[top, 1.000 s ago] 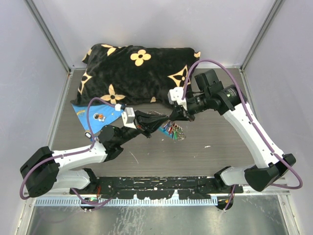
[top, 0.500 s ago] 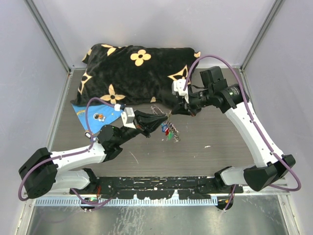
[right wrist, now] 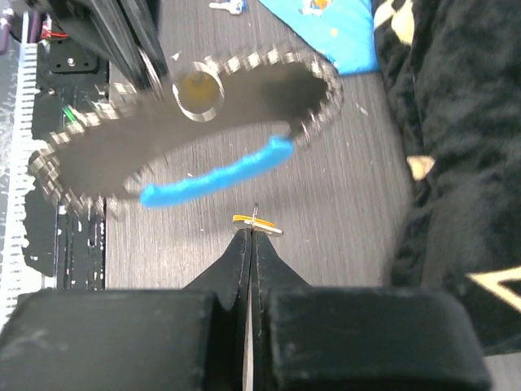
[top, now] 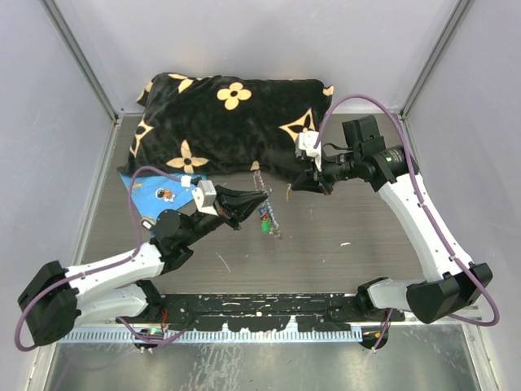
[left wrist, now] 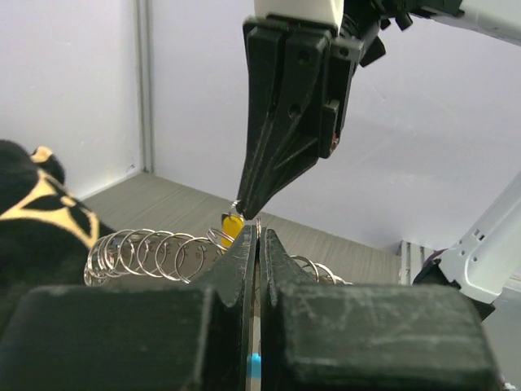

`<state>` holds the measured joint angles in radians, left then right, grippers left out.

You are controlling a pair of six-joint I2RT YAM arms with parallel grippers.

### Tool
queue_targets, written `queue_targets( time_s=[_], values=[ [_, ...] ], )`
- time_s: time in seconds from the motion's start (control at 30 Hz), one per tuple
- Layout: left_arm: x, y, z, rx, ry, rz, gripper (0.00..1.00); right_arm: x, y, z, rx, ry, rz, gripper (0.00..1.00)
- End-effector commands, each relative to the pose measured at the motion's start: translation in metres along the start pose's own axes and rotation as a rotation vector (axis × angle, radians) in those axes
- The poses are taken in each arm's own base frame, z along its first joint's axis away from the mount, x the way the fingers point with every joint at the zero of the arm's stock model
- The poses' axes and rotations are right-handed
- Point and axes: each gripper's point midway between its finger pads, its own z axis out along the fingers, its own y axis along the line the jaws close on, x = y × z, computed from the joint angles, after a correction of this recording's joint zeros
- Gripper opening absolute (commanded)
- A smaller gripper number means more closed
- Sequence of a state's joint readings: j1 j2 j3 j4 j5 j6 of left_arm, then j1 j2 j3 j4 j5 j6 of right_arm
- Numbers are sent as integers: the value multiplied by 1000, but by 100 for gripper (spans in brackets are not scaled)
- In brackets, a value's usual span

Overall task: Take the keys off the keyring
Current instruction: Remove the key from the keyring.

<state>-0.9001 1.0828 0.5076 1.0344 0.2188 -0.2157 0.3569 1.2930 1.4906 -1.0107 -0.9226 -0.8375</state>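
My left gripper (top: 262, 198) is shut on the keyring (top: 269, 213), a grey chain-like loop that hangs from its tip above the table. The keys (top: 264, 221), with red, blue and green heads, dangle under it. In the left wrist view a thin wire of the loop sits between the closed fingertips (left wrist: 244, 248), with grey coils (left wrist: 155, 252) to the left. My right gripper (top: 291, 186) is shut on a small yellow key (right wrist: 256, 223), a short gap away from the loop. The right wrist view shows the keyring (right wrist: 317, 69) blurred, with its light-blue section (right wrist: 216, 175).
A black pillow (top: 228, 122) with tan flowers lies across the back of the table. A blue flat sheet (top: 155, 191) lies at the pillow's front left corner. White walls close in the left, right and back sides.
The two grippers were together at the bunch; now they are apart. My right gripper has drawn back to the right with the yellow key. My left gripper has shifted left with the keyring.
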Motion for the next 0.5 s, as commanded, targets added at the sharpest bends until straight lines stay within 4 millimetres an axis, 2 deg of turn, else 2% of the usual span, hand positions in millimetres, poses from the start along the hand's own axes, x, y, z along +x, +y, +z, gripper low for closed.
queue_targets(
  time_s=[0.0,0.1,0.3,0.4,0.47],
  values=[
    [-21,20,-16,-116,5,44,0,11,-16,4,57,-36,60,1],
    [-15,33,-32,-192,78,49,0,33,-30,12,102,-28,114,1],
    [-5,51,-65,-321,189,18,0,79,-34,48,76,-56,301,1],
    [-3,55,-79,-377,229,-3,0,93,-36,75,32,-59,373,1],
    [0,58,-89,-420,268,-23,0,100,-38,100,10,-14,385,1]
  ],
)
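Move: The right hand already has the yellow key clear of the ring. The bare tabletop for it lies about 25 cm below and some 3 cm ahead, with the pillow's middle roughly 30 cm ahead and 13 cm left, 20 cm down. The keyring's middle is about 6 cm left, 2 cm back and 4 cm below. The left hand pinches that keyring, its middle about 5 cm below and 1 cm back. The right hand, still pinching the yellow key, sinks quickly about 13 cm towards the bare table, edging some 3 cm forward as its wrist rolls about 20 degrees, front side tipping down. The left hand draws the keyring away to the left by about 8 cm, late on dropping some 4 cm too, its fingers tipping down towards level and swinging counter-clockwise while they stay shut. ##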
